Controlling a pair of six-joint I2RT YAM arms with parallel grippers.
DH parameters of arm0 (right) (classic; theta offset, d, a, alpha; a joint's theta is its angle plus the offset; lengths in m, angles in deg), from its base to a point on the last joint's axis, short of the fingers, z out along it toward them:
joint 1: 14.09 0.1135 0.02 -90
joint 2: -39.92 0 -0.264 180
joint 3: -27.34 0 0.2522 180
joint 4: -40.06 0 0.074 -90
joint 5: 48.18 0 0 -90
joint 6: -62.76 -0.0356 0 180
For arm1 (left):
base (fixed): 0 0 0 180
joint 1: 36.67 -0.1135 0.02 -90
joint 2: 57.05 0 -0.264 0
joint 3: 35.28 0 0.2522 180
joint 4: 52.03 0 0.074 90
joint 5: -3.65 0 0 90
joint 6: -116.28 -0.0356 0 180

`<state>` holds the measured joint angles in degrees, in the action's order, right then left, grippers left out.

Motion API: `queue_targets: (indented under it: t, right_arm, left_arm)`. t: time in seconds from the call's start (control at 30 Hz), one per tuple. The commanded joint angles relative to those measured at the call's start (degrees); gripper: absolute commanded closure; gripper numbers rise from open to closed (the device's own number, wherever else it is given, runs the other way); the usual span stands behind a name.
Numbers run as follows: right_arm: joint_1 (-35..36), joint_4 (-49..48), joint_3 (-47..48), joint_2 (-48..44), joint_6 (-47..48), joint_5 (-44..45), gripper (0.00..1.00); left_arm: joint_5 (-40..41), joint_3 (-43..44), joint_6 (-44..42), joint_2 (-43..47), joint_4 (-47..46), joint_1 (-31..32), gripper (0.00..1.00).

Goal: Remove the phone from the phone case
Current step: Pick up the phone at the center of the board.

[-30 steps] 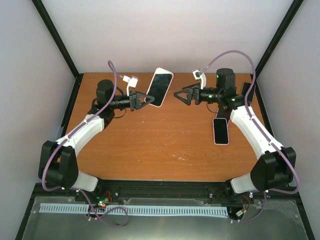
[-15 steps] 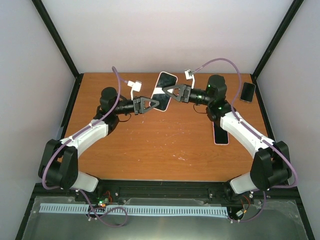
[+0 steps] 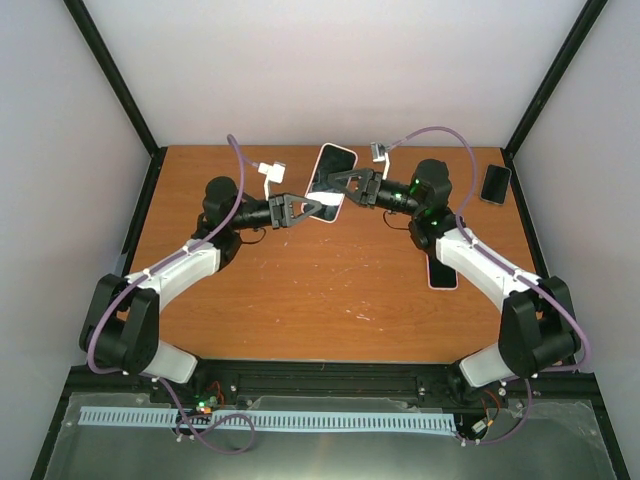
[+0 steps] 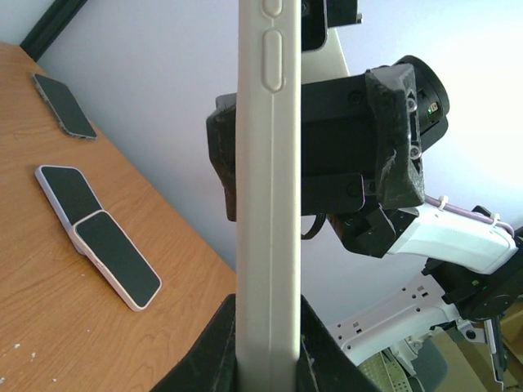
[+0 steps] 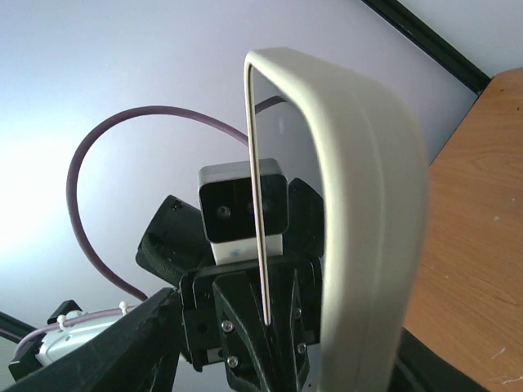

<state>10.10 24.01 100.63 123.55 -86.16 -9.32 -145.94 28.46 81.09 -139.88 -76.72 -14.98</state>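
A phone with a dark screen sits in a white phone case, held upright in the air over the back of the table. My left gripper is shut on its lower end; in the left wrist view the case's side edge rises from between those fingers. My right gripper has reached the case's upper part from the right. In the right wrist view the case's rounded corner stands between that gripper's jaws. One jaw sits close beside the case and the other is still a gap away.
A pink-cased phone lies on the wooden table under my right arm, overlapping another phone. A dark phone lies at the back right corner. White walls enclose the table on three sides.
My right gripper swung left from open air onto the phone's upper part and its jaws narrowed. My left gripper carried the phone slightly right, still shut on it.
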Motion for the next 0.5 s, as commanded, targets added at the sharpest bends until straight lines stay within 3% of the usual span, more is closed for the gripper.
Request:
queue_targets:
  t: [0.0, 0.37, 0.47]
  right_arm:
    - [0.59, -4.0, 0.04, 1.0, -2.3, 1.1, 0.48]
    - [0.47, -4.18, 0.06, 0.56, -3.94, 1.15, 0.81]
    - [-0.07, -4.78, -0.11, 0.41, -4.42, 0.89, 0.87]
  left_arm:
    - [-0.03, 1.37, 0.44, -0.48, -5.4, 1.49, 0.99]
    - [0.09, 1.1, -0.88, -0.09, -2.85, 1.51, 0.99]
    - [-0.11, 1.77, -3.43, 0.41, 0.36, 1.51, 0.92]
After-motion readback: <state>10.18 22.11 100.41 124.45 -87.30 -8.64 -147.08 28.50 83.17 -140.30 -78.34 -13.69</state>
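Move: The phone in its case, held up in the left fingers, has its middle about 3 cm left of the right hand, straight ahead of it and level. From the left hand it lies some 5 cm right, 5 ahead and 4 higher. The pink-edged phone on the board is roughly 30 cm right, 4 ahead and 33 below the right hand; the black phone some 44 right, 25 ahead, equally low. Nearly in place, the right fingers close to pinch the case's edge; the left keeps hold, easing 1 cm back-right. ##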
